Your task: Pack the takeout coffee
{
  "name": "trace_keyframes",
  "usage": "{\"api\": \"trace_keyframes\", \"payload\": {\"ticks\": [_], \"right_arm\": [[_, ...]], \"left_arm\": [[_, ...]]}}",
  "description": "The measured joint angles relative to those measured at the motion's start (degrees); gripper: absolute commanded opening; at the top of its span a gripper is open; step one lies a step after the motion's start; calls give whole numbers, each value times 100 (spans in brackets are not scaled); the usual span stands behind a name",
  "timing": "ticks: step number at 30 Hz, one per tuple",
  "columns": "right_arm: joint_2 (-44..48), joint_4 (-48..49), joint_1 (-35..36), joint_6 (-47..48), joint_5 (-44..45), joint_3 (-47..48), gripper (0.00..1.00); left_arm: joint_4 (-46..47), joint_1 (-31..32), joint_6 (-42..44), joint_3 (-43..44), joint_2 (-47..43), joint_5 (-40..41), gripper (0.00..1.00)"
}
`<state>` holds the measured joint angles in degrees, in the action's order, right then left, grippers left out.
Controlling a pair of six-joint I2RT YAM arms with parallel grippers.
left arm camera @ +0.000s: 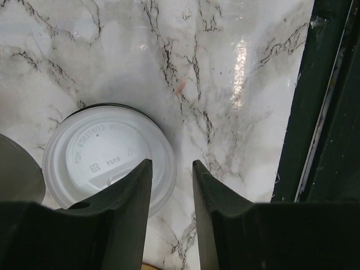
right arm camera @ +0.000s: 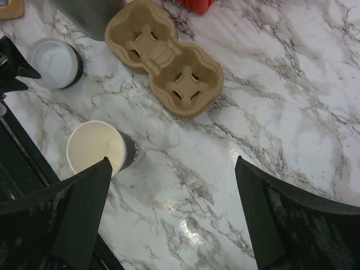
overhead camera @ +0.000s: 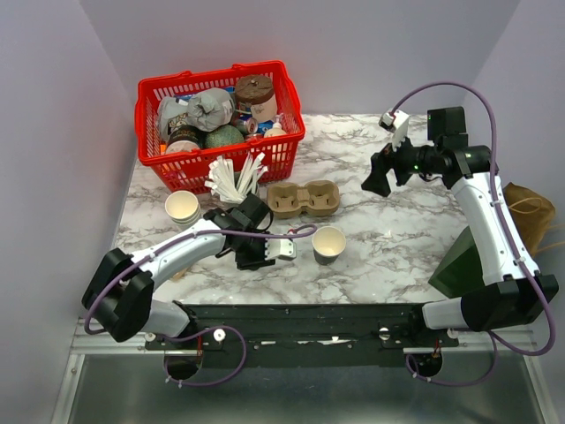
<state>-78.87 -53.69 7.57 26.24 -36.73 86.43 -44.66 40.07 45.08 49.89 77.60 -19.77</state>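
Note:
The takeout coffee (left arm camera: 98,154) stands on the marble near the front edge, its round white lid on top. It also shows as the takeout coffee (right arm camera: 53,61) at the upper left of the right wrist view but is hidden under my left gripper in the top view. My left gripper (left arm camera: 171,164) hovers just over it, partly open, its left finger above the lid's rim, with the lid's edge and marble between the fingers. My left gripper (overhead camera: 272,252) holds nothing. My right gripper (right arm camera: 172,160) hangs wide open and empty high over the right half of the table, seen from above as the right gripper (overhead camera: 380,177).
A lidless paper cup (overhead camera: 328,240) stands right of the coffee. Behind it lies a cardboard two-cup carrier (overhead camera: 305,199). A stack of cups (overhead camera: 183,208), white stirrers (overhead camera: 237,177) and a full red basket (overhead camera: 148,106) are at back left. A brown paper bag (overhead camera: 530,208) stands off the right edge.

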Motion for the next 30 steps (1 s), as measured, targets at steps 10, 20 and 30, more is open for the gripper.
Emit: {"api": "trace_keyframes", "payload": {"ticks": [10,20,30], "right_arm": [[-24,0,28,-2,0,31,100],[-44,0,44,-4,11,31,100],[-44,4,72,-11,42,31,100]], "left_arm": [[264,0,-9,-166,229,136,37],[350,0,-83,-166,407,136,17],[330,0,-114,-157,407,136,0]]}}
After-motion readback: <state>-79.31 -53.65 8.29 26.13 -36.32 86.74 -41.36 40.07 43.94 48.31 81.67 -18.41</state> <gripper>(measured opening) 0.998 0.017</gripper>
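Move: My left hand hovers half open over the near edge of the white lid, whose middle lies about 5 cm ahead, neither left nor right, and some 3 cm below. From this hand the steel straw holder stands 14 cm ahead and 1 cm left, the paper cup 4 cm ahead and 20 cm right, the cup tray 20 cm ahead and 14 cm right. From my right hand the lid is roughly 30 cm left, 9 cm back and 24 cm down. I sink my left hand a little over 2 cm, nearly straight down onto the lid's near rim, slowing to a stop with the slanted finger direction almost unchanged. The half-open fingers, one on the lid's side and one just behind its edge, narrow slightly on the way, then I hold the hand still and shut them, pinching that rim. ##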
